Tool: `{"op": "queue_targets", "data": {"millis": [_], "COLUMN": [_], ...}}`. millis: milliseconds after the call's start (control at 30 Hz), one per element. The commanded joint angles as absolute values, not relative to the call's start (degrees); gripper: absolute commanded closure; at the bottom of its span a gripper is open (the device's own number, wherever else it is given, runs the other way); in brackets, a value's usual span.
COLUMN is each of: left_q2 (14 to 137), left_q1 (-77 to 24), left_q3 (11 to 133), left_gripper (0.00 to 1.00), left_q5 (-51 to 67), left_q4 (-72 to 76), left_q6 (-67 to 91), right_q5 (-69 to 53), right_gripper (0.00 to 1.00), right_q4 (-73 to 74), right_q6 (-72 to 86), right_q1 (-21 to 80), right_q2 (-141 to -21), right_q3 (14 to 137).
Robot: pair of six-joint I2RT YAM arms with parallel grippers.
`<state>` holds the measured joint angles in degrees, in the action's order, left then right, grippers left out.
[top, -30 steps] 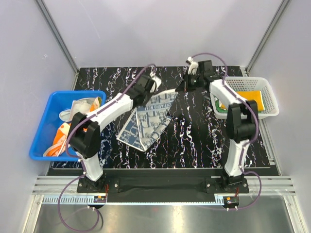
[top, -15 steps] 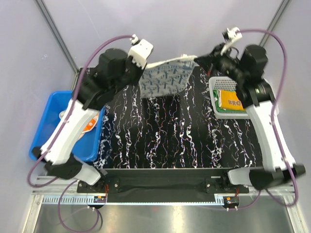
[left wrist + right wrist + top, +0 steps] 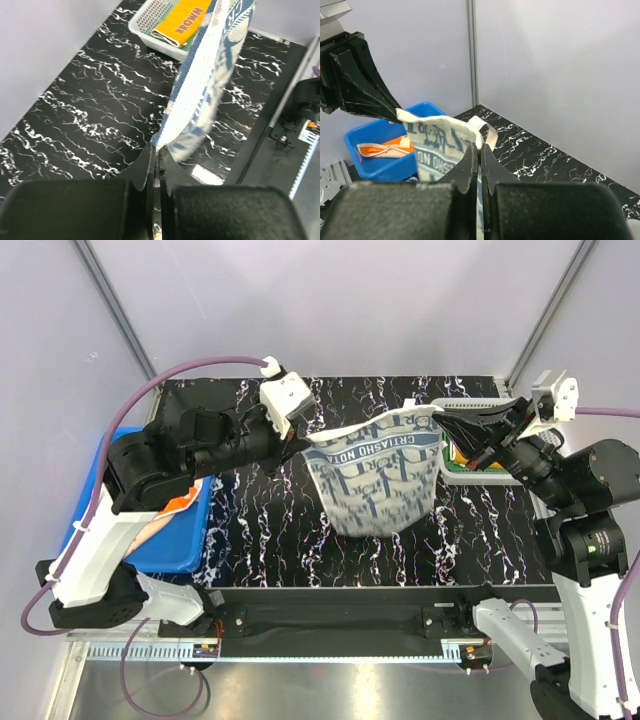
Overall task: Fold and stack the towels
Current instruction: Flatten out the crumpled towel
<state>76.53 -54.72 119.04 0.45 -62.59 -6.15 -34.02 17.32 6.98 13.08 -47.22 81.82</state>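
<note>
A white towel with navy pattern (image 3: 375,480) hangs in the air above the middle of the table, stretched by its top edge between both grippers. My left gripper (image 3: 305,443) is shut on its left corner and my right gripper (image 3: 443,423) is shut on its right corner. In the left wrist view the towel (image 3: 200,90) runs away from the closed left gripper (image 3: 157,150). In the right wrist view the towel (image 3: 437,140) is pinched in the right gripper (image 3: 480,150). An orange-yellow towel with brown lettering (image 3: 182,22) lies folded in the white mesh basket (image 3: 150,15).
The blue bin (image 3: 190,530) stands at the table's left edge, holding a cream and orange towel (image 3: 385,147). The mesh basket (image 3: 470,405) at the right is mostly hidden behind my right arm. The black marbled table (image 3: 260,530) lies beneath the hanging towel.
Both arms lifted the patterned towel off the table and raised it. It now hangs spread between the two grippers over the table's middle.
</note>
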Motion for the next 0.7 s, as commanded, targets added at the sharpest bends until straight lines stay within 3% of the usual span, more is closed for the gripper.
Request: {"op": "queue_targets", "data": {"millis": [0, 100, 200, 333, 667], "left_q2": [75.6, 78.6, 84.4, 91.5, 117.3], "left_q1": [-54.8, -51.6, -44.0, -36.2, -21.6], "left_q3": [120.4, 120.7, 123.3, 122.7, 129.6], "left_gripper": [1.0, 1.0, 1.0, 1.0, 1.0], "left_q5": [2.7, 0.5, 6.5, 8.7, 13.6], "left_q4": [-61.7, -61.8, -63.3, -61.0, -45.2], "left_q6": [-4.6, -5.2, -6.3, -8.6, -10.8], "right_q5": [-31.1, -28.9, -27.8, -27.9, -32.9], "right_gripper": [1.0, 1.0, 1.0, 1.0, 1.0], "right_q4": [17.5, 17.8, 13.6, 8.5, -2.8], "right_q6": [7.8, 6.0, 5.0, 4.7, 3.3], "right_q1": [13.3, 13.2, 13.2, 13.1, 10.6], "right_q2": [-49.0, -53.0, -59.0, -72.8, -107.8], "right_q3": [81.7, 82.3, 80.5, 81.9, 99.6]}}
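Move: Each hand holds a top corner of the towel, high over the near part of the table, and takes it to the far middle of the tabletop. From the left hand that spot lies about 35 cm ahead, 10 cm right and 45 cm below, with the blue tub some 15 cm ahead and 47 cm left. From the right hand it is about 34 cm ahead, 13 cm left and 51 cm down, and the white basket sits 33 cm ahead, 31 cm right. Forward and down together, gathering speed, both arms swing the towel out over the table: some 30 cm outward while sinking a little over 20 cm, the first part nearly level and the drop steepening later. Both wrists tip the fingers downward by roughly 30 degrees, the left also turning inward to point more forward, and both shut grippers keep their pinch on the corners. ##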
